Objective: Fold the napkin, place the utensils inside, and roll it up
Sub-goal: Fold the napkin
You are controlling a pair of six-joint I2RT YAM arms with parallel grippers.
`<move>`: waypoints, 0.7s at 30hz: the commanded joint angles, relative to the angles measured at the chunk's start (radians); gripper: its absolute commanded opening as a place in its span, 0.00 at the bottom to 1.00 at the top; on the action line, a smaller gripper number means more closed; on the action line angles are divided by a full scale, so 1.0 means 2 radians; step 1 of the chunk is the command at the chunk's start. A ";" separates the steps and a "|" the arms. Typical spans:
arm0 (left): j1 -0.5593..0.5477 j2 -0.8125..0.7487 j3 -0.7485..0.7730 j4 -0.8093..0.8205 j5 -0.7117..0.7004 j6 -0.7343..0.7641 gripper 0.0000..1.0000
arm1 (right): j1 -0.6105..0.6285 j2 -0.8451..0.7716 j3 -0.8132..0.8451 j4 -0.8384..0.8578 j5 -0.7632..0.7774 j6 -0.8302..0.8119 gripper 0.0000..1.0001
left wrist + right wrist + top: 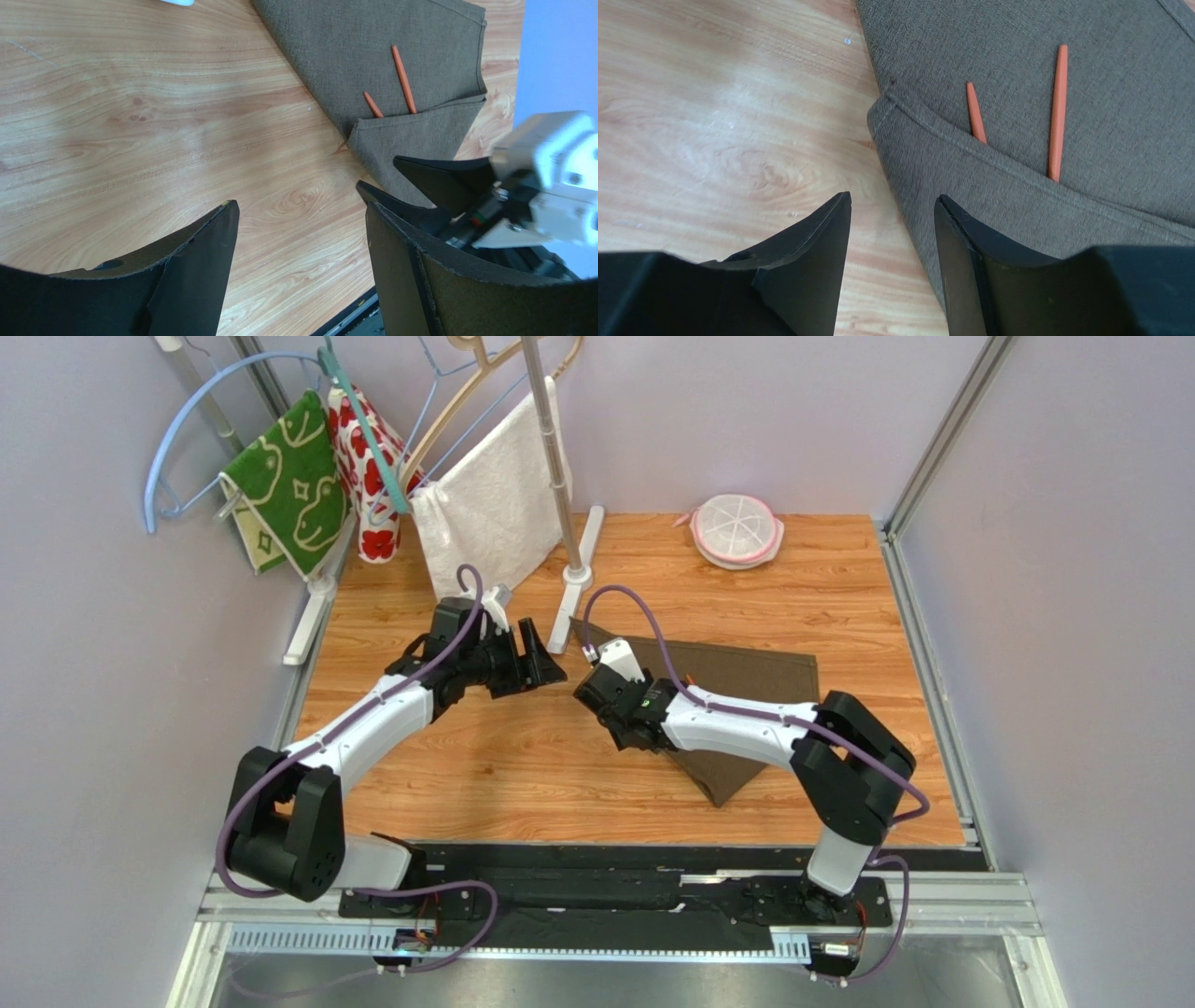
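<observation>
The dark brown napkin (744,686) lies on the wooden table right of centre, with its near flap (990,203) folded up over the lower ends of two thin orange utensils (1057,112) (976,112). They also show in the left wrist view (403,70). Only an orange tip of them shows in the top view. My right gripper (892,203) is half open, closing and empty at the napkin's left folded edge, with one finger over cloth and one over wood. My left gripper (298,203) is open and empty over bare wood, left of the napkin and close to the right gripper (601,689).
A drying rack stands at the back left with a green patterned cloth (295,476), a red-and-white cloth (368,469) and a white towel (494,504). Its pole base (578,567) is just behind the grippers. A round pink-rimmed container (735,529) sits at the back. Walls close in both sides.
</observation>
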 commanded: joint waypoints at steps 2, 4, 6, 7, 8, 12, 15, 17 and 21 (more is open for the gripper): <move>0.001 0.005 0.026 0.018 0.000 0.004 0.75 | -0.021 0.021 0.022 0.042 0.011 -0.041 0.47; 0.001 0.010 0.027 0.016 0.001 0.008 0.75 | -0.028 0.028 0.015 0.051 -0.003 -0.048 0.43; 0.001 0.014 0.027 0.015 0.001 0.009 0.75 | -0.029 0.032 0.012 0.055 -0.006 -0.055 0.38; 0.001 0.015 0.027 0.014 -0.001 0.010 0.75 | -0.031 0.034 0.011 0.057 -0.006 -0.055 0.36; 0.001 0.016 0.027 0.014 0.000 0.010 0.75 | -0.033 0.036 0.009 0.059 -0.007 -0.058 0.36; 0.001 0.021 0.029 0.014 0.002 0.010 0.75 | -0.042 0.045 0.005 0.068 -0.021 -0.059 0.29; 0.001 0.021 0.031 0.011 0.002 0.013 0.75 | -0.048 0.049 0.003 0.070 -0.026 -0.060 0.23; 0.001 0.020 0.031 0.010 0.002 0.014 0.75 | -0.052 0.049 0.000 0.073 -0.033 -0.062 0.20; 0.003 0.018 0.031 0.006 0.002 0.016 0.75 | -0.055 0.050 -0.002 0.075 -0.036 -0.064 0.04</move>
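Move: The napkin's folded-over flap, to be gripped near its left corner, lies about 3 cm ahead of the right hand, 1 cm to its right and 4 cm below. The shorter utensil handle shows some 5 cm ahead and 5 cm right of that hand, the longer one about 6 cm ahead and 9 cm right, both at napkin level. From the left hand that spot on the flap is level fore and aft, roughly 8 cm right and 12 cm below. The right hand eases forward and down, about 3 cm each, closing its fingers on the napkin flap near the corner. ##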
